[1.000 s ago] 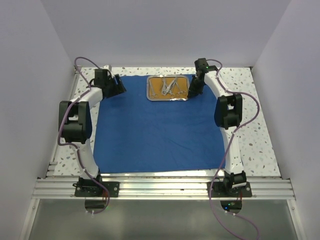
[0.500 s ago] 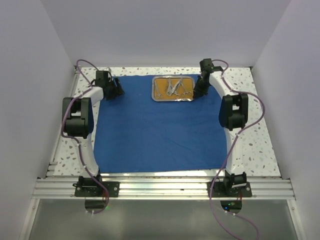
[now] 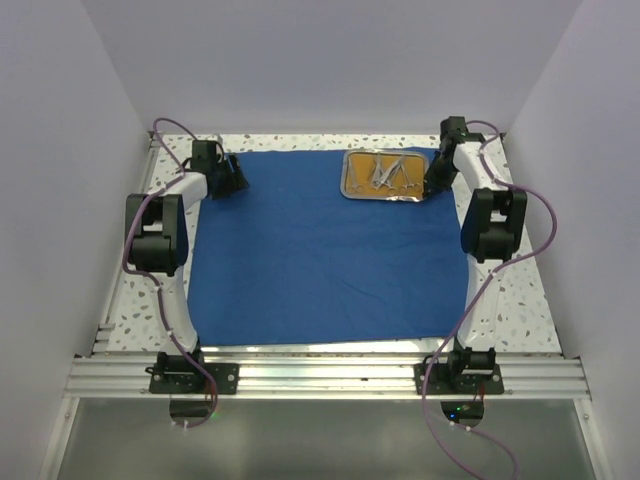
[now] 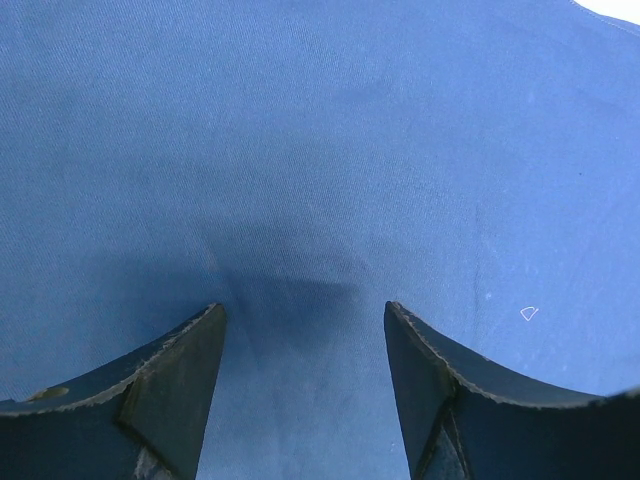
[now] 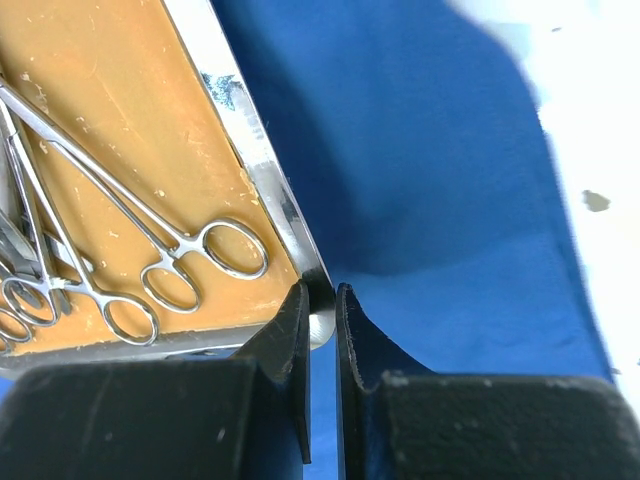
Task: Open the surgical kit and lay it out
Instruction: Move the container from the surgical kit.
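The royal-blue cloth wrap (image 3: 320,250) lies spread flat over the table. Near its far right corner sits the steel tray (image 3: 385,198), orange-brown inside, holding several silver ring-handled instruments (image 3: 385,172). My right gripper (image 3: 432,185) is at the tray's right end. In the right wrist view, that gripper (image 5: 322,288) is shut on the tray's rim (image 5: 255,150) at a corner, with forceps (image 5: 150,230) lying just inside. My left gripper (image 3: 238,178) hovers at the cloth's far left corner. In the left wrist view, that gripper (image 4: 302,305) is open, with only blue cloth (image 4: 320,150) between its fingers.
Speckled white tabletop (image 3: 520,270) shows around the cloth on both sides and along the back. White walls close in the workspace on three sides. An aluminium rail (image 3: 320,375) carrying both arm bases runs along the near edge.
My right gripper has dragged the tray to the right along the cloth's far edge, from the middle towards the right corner. The left gripper has dipped slightly at the far left corner.
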You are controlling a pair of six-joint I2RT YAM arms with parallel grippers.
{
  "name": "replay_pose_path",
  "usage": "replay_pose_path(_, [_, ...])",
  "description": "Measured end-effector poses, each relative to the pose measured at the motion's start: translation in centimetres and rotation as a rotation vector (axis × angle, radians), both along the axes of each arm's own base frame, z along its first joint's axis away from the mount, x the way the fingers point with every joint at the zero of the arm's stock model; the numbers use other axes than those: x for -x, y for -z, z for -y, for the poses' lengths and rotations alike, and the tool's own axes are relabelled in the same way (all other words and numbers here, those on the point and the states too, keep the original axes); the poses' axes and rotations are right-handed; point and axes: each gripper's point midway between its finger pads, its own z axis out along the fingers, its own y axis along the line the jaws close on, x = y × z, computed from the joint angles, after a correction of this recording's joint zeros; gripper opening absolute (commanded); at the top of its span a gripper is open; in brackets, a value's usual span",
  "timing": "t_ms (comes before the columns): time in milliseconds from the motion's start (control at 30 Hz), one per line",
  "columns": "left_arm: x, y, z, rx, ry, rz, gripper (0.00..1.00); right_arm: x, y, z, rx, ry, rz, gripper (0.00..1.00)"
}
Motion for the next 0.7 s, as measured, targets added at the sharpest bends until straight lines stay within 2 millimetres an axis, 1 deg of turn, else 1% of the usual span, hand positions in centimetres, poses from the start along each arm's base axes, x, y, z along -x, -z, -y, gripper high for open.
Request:
replay_pose_path(133, [0.0,0.0,0.0,-0.001,0.0,0.0,0.69,0.2,0.1,1.0,0.013,0.005,-0.004,0.0])
replay_pose_path(167, [0.0,0.0,0.0,0.0,0.0,-0.001,0.69,0.2,0.1,1.2,0.018,0.004,-0.004,0.04])
replay_pose_path(200, [0.0,0.0,0.0,0.0,0.0,-0.001,0.69,0.2,0.1,1.3,0.026,0.001,-0.005,0.12])
replay_pose_path(233, [0.0,0.0,0.0,0.0,0.0,-0.001,0.69,0.2,0.1,1.5,0.034,-0.001,-0.005,0.44])
replay_pose_path(267, [0.0,0.0,0.0,0.0,0.0,-0.001,0.69,0.2,0.1,1.6,0.04,0.001,-0.004,0.56])
replay_pose_path(300, [0.0,0.0,0.0,0.0,0.0,0.0,0.69,0.3,0.1,2.1,0.071,-0.002,-0.008,0.65])
replay_pose_path(333, [0.0,0.0,0.0,0.0,0.0,0.0,0.69,0.5,0.1,2.7,0.095,-0.002,-0.019,0.76])
replay_pose_path(400, [0.0,0.0,0.0,0.0,0.0,0.0,0.68,0.9,-0.1,4.0,0.139,0.007,-0.035,0.86])
replay_pose_path(467, [0.0,0.0,0.0,0.0,0.0,0.0,0.68,0.9,-0.8,5.1,0.171,0.018,-0.035,0.88])
replay_pose_path(567, [0.1,-0.2,0.0,0.002,-0.002,-0.003,0.68,0.1,-2.9,6.6,0.205,0.04,0.004,0.87])
replay_pose_path(633, [0.4,-0.4,0.0,0.005,-0.006,-0.009,0.68,-0.5,-4.4,6.9,0.205,0.048,0.043,0.87])
replay_pose_path(700, [0.6,-1.0,0.0,0.008,-0.009,-0.006,0.68,-0.8,-5.8,6.6,0.195,0.046,0.075,0.86])
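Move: The right hand already pinches the container's right rim close to its near corner. The container's middle lies about 12 cm to the left and 5 cm ahead, some 1 cm lower; the nearest scissors inside are roughly 6 cm left and 4 cm ahead. The blue cloth's far right corner is some 12 cm ahead and 4 cm right. From the left hand, the container's middle is around 43 cm to the right, level fore and aft and slightly lower. Still pinching the container's rim, the right hand drags it the last couple of centimetres rightward over the cloth, then spreads its fingers wide and lets go. It carries on right, away from the container, to about 7 cm in all, fingertips swinging some 10 degrees to the right, and rises roughly 6 cm as it clears the rim. ##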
